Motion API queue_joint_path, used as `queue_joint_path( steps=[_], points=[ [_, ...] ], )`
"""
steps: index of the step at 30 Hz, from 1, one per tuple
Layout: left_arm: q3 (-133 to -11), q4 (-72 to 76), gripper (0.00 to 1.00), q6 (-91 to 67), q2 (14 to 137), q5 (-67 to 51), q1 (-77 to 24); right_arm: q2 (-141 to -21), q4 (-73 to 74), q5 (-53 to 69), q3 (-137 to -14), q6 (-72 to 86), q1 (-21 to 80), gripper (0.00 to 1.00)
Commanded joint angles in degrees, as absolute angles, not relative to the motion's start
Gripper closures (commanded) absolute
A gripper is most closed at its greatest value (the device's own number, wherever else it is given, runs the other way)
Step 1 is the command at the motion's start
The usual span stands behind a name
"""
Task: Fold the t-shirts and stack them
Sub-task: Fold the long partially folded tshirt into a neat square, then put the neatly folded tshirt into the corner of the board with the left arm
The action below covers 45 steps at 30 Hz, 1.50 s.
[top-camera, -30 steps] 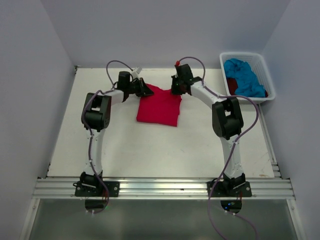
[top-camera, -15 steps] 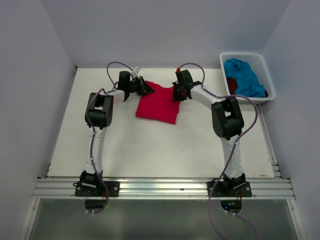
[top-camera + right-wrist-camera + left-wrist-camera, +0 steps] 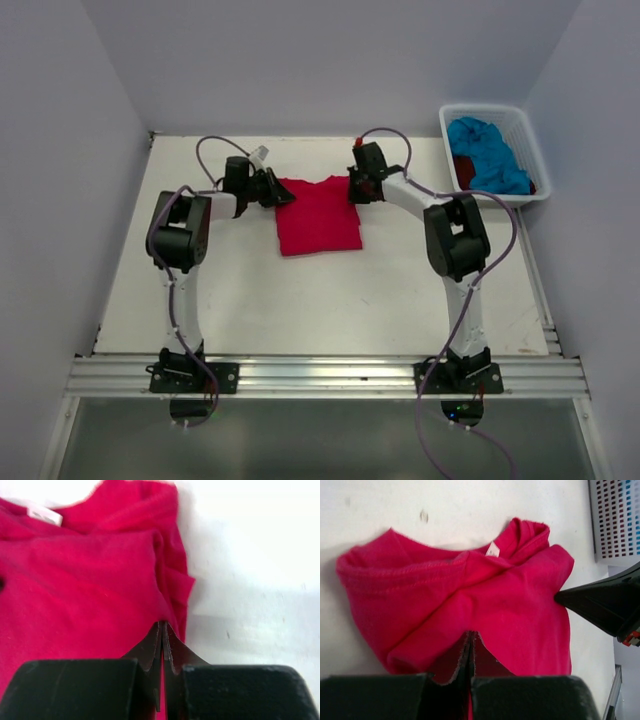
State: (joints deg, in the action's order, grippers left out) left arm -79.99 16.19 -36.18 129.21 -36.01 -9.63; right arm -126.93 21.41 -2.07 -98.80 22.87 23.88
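Note:
A bright red-pink t-shirt (image 3: 318, 215) lies folded into a rough rectangle at the middle back of the table. My left gripper (image 3: 282, 190) is shut on its far left corner, with cloth pinched between the fingertips (image 3: 470, 637). At the far right corner my right gripper (image 3: 351, 188) is likewise shut on the edge (image 3: 162, 627). The collar with its white label (image 3: 493, 550) bunches at the far edge. A turquoise t-shirt (image 3: 488, 150) and a dark red t-shirt (image 3: 462, 170) lie crumpled in the basket.
The white plastic basket (image 3: 535, 165) stands at the back right corner, against the right wall; its mesh side (image 3: 617, 520) shows in the left wrist view. Grey walls close in the table on three sides.
Both grippers kept their hold while the left one swung leftwards. The shirt's far edge was pulled wider and the cloth now lies squarer to the table.

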Motion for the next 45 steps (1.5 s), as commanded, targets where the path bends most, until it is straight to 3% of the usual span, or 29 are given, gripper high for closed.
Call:
queue_joint_path(
  steps=[1, 9, 10, 12, 13, 18, 24, 32, 40, 45],
  points=[
    [-71.8, 17.1, 1.00, -33.3, 121.4, -31.4, -9.3, -118.7, 17.9, -3.4, -92.3, 22.1, 23.7, 1.00],
    [-61.8, 13.7, 1.00, -29.3, 106.9, -28.6, -11.7, -110.1, 14.5, -0.3, -82.5, 22.2, 25.0, 1.00],
    [-60.8, 12.1, 0.88, -28.4, 101.6, -26.6, -12.5, -109.0, 14.8, -0.2, -82.3, 21.9, 25.8, 1.00],
    [-57.2, 9.2, 0.84, -27.2, 96.1, -21.7, -14.6, -105.7, 15.9, -0.2, -81.5, 21.1, 26.9, 1.00],
    [-56.1, 7.7, 0.70, -27.2, 91.1, -19.4, -15.3, -104.7, 16.3, -0.2, -81.2, 20.8, 28.1, 1.00],
    [-45.4, 0.5, 0.37, -29.7, 78.6, -8.0, -19.2, -104.8, 22.1, 2.8, -84.7, 17.8, 32.3, 1.00],
    [-37.8, -3.2, 0.24, -31.5, 76.7, -3.1, -19.2, -112.3, 26.6, 6.5, -92.7, 17.5, 32.9, 1.00],
    [-34.3, 7.1, 0.17, -32.5, 81.9, -5.4, -19.0, -115.7, 26.2, 6.9, -94.1, 18.0, 33.0, 1.00],
    [-29.4, 27.1, 0.17, -37.8, 92.1, -17.5, -12.0, -115.8, 26.5, 6.8, -92.6, 17.5, 33.0, 1.00],
    [-32.7, 36.6, 0.16, -43.9, 102.2, -27.0, -9.2, -113.6, 26.5, 5.9, -90.6, 16.9, 33.4, 1.00]
  ],
)
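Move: The folded t-shirt's near-left corner lies about 17 cm back from the left hand and 1 cm to its left, a centimetre lower. The t-shirt's middle is some 5 cm back and 8 cm right of the left hand; from the right hand it is about 6 cm back and 8 cm left, again a little lower. The white tag at the far edge sits roughly 6 cm ahead and 7 cm right of the left hand. Along the t-shirt's far half both shut grippers sweep back low for about 5 cm, then lift. The left arcs on back while opening wide, comes down clear of the cloth's left side, then slides forward 6 cm with its wrist turning, ending beside that edge, 15 cm back overall. The right, still shut, shifts left and back and sinks to a stop over the t-shirt's middle. ##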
